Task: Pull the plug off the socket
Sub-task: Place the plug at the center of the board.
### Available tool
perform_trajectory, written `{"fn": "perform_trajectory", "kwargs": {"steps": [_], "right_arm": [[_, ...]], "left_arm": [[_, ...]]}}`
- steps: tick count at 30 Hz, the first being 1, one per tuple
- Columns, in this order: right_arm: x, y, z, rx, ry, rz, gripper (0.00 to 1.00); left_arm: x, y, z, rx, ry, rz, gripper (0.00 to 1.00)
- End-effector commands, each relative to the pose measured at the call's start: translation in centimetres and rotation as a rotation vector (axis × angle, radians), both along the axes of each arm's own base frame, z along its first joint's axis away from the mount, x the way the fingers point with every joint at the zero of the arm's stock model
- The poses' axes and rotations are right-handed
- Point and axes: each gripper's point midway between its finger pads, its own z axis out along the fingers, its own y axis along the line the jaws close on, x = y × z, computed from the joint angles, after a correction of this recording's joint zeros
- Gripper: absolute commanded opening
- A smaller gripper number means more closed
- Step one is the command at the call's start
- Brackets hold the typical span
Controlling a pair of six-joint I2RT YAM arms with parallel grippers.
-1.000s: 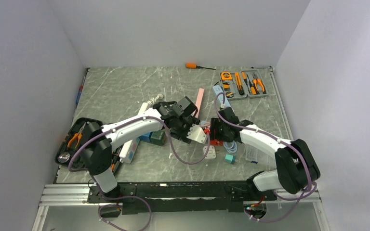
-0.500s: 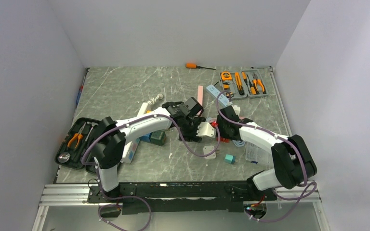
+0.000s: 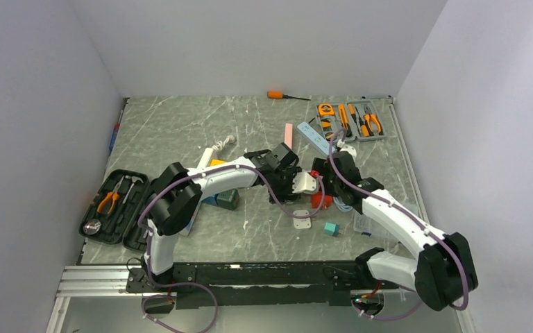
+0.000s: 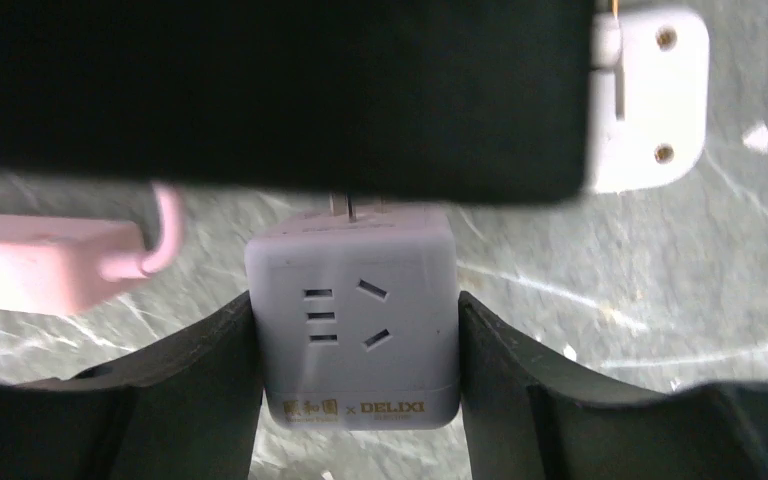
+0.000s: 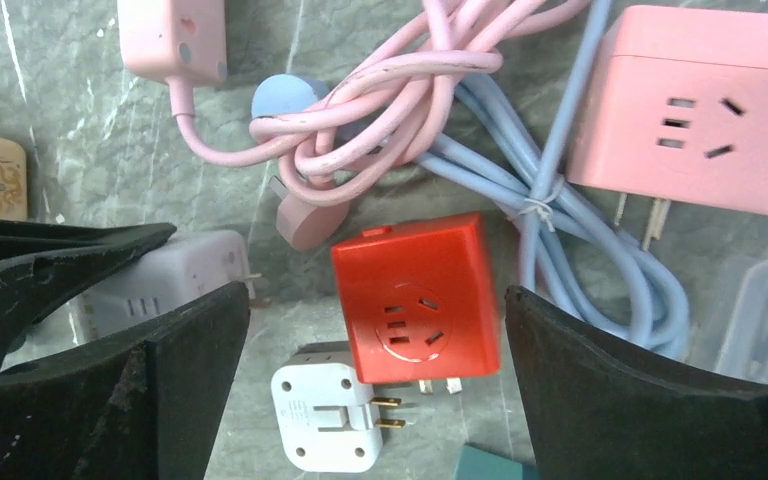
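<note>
The socket, a white cube with gold lettering, sits clamped between my left gripper's black fingers. Its metal prongs point away from the camera. In the top view the left gripper holds this white socket mid-table. The plug, a red cube with bare prongs, lies apart from the socket, below my right gripper. That gripper's jaws stand wide open on either side of the plug without touching it. From above, the red plug is just under the right gripper.
A white flat adapter and a teal block lie next to the red plug. A pink cube socket, tangled pink cable and blue cable crowd the far side. Tool trays sit back right and left.
The right gripper has opened and let go of the red plug, which now lies separate from the white socket. Both arms shifted right, the right one also back; the left still grips the socket.
</note>
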Motion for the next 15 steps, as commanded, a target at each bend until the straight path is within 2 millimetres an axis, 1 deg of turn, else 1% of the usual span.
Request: {"fn": "perform_trajectory", "kwargs": {"steps": [1,4,7,8,9,10,12,14,15], "right_arm": [[-0.3,0.2,4.0,0.064,-0.085,-0.004,1.0],[-1.3,-0.4,5.3,0.079,-0.113,-0.022,0.99],[-2.2,-1.1,6.1,0.084,-0.133,-0.041,0.96],[-2.6,-1.4,6.2,0.078,-0.129,-0.046,0.96],[-2.7,-1.7,6.3,0.071,-0.131,-0.052,0.95],[-3.0,-1.9,6.2,0.063,-0.126,-0.055,0.95],[-3.2,-2.3,6.5,0.049,-0.126,-0.061,0.95],[-3.3,-2.6,7.1,0.043,-0.142,-0.064,0.95],[-3.2,-2.6,7.5,0.042,-0.151,-0.063,0.95]], "left_arm": [[1.4,-1.8,1.0,-0.095,-0.01,0.086,0.0],[1.5,-2.3,0.3,-0.105,0.013,0.114,0.0],[1.5,-2.5,-0.4,-0.098,0.032,0.13,0.0],[1.5,-2.5,-0.5,-0.093,0.042,0.134,0.05],[1.3,-2.4,-0.8,-0.078,0.056,0.138,0.14],[1.1,-2.0,-1.2,-0.055,0.073,0.144,0.27],[0.8,-1.4,-1.6,-0.026,0.083,0.152,0.45],[0.7,-0.7,-1.7,-0.019,0.075,0.154,0.56],[0.6,-0.4,-1.7,-0.019,0.07,0.155,0.57]]}}
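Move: My left hand still holds the lilac plug. The red plug stands level with this hand, about 8 cm to its right and 3 cm lower. The flat white plug is some 6 cm back and 3 cm right, the teal plug about 8 cm back and 10 cm right, both 4 cm lower. My open right hand is roughly 6 cm above the red plug, which lies 1 cm to its right; the pink plug is about 7 cm ahead, 8 cm right and 6 cm below. Keeping the lilac plug pinched, I carry it about 6 cm right towards the red plug with my left hand, rising some 2.5 cm and tilting the fingers about 10 degrees farther out to the right. My empty right hand, fingers still wide, keeps backing off the red plug: up about 4 cm, right, and back towards my base. ##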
